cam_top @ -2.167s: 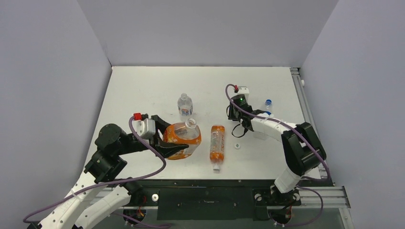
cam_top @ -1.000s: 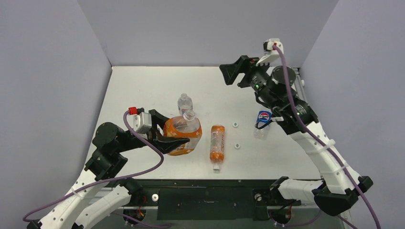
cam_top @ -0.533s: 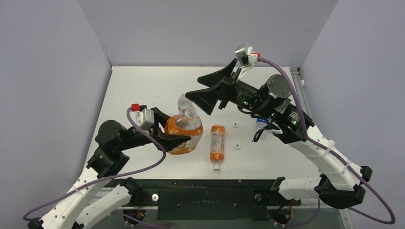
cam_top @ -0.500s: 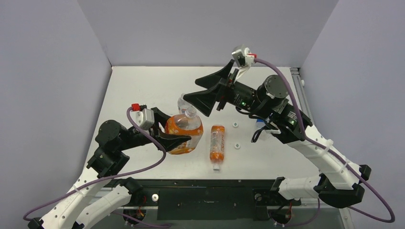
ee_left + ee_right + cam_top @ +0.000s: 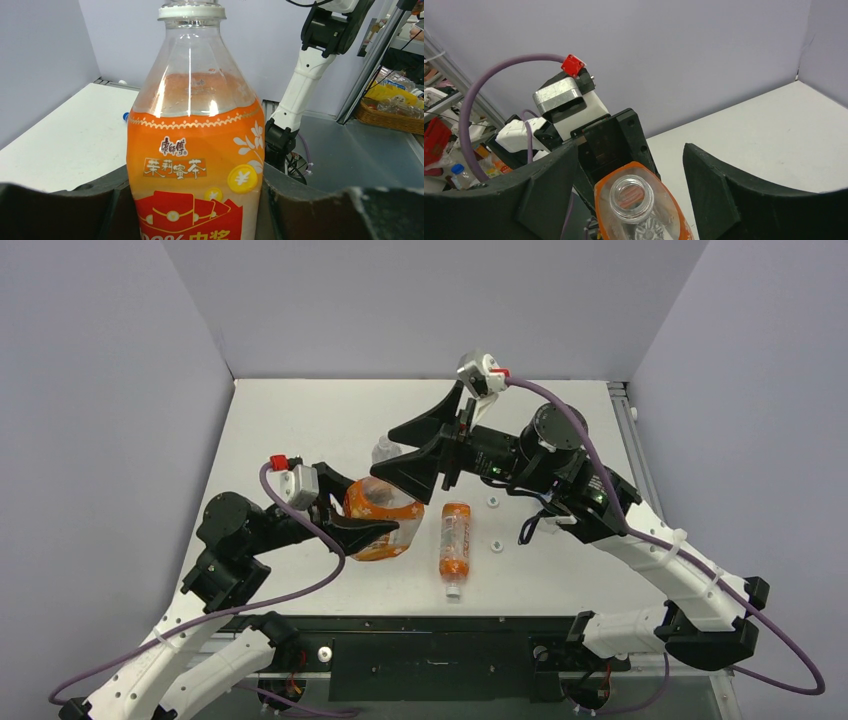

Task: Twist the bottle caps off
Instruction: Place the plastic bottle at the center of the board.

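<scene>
My left gripper (image 5: 366, 518) is shut on the wide orange bottle (image 5: 380, 502), holding it off the table, and its fingers (image 5: 320, 210) press both sides of the label (image 5: 192, 170). The bottle's neck (image 5: 630, 196) is open, with no cap on it. My right gripper (image 5: 388, 455) hangs open just above that neck, one finger (image 5: 549, 192) on each side and neither touching. Two white bottle caps (image 5: 493, 502) (image 5: 497, 544) lie loose on the table. The slim orange bottle (image 5: 455, 538) lies on its side, its white cap (image 5: 453, 590) on.
A clear bottle (image 5: 380, 446) stands behind the held one, partly hidden by my right fingers. The right arm (image 5: 560, 465) stretches across the middle of the table. Grey walls close in the back and both sides.
The right arm has swung from the far right corner leftward and up over the held bottle's open neck. The left gripper has kept its grip, shifting the bottle only slightly.
</scene>
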Controlling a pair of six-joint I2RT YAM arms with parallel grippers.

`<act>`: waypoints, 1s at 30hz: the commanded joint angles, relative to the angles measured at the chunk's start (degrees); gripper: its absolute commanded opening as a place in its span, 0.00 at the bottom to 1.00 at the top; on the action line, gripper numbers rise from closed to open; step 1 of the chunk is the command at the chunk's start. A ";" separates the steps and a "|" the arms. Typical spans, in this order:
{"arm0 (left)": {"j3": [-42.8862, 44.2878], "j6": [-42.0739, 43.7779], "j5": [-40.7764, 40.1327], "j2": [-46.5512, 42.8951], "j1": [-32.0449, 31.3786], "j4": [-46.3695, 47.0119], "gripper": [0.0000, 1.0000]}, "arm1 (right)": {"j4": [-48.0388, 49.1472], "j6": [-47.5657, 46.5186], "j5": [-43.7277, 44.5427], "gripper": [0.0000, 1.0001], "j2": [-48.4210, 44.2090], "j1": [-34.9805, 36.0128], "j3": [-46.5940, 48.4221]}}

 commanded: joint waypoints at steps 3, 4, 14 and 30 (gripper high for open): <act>3.64 -0.88 -0.12 -0.40 0.69 3.78 0.00 | -4.90 -3.48 0.14 0.66 2.54 1.87 1.28; 3.72 -0.94 0.18 -0.40 0.71 3.78 0.00 | -5.69 -3.84 0.57 0.65 2.83 1.95 1.36; 3.61 -0.10 -0.38 -0.77 0.89 2.18 0.08 | -4.18 -4.37 2.52 0.04 2.61 2.82 0.93; 2.47 13.77 -18.11 -8.00 0.89 -21.29 0.97 | -3.13 -23.46 27.22 0.00 1.98 -2.61 -9.60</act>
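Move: The open orange-labelled plastic bottle, upright in the left hand's grip at its body, has its middle about 12 cm below the right hand and 2 cm to its left, level ahead. From the right hand, the standing clear bottle is roughly 20 cm ahead, 5 cm left and 40 cm below; the lying orange bottle is about 6 cm ahead, 9 cm right and 48 cm below. Right hand sinks 4 cm, pinches the neck, left opens, right carries bottle some 7 cm forward and down. ##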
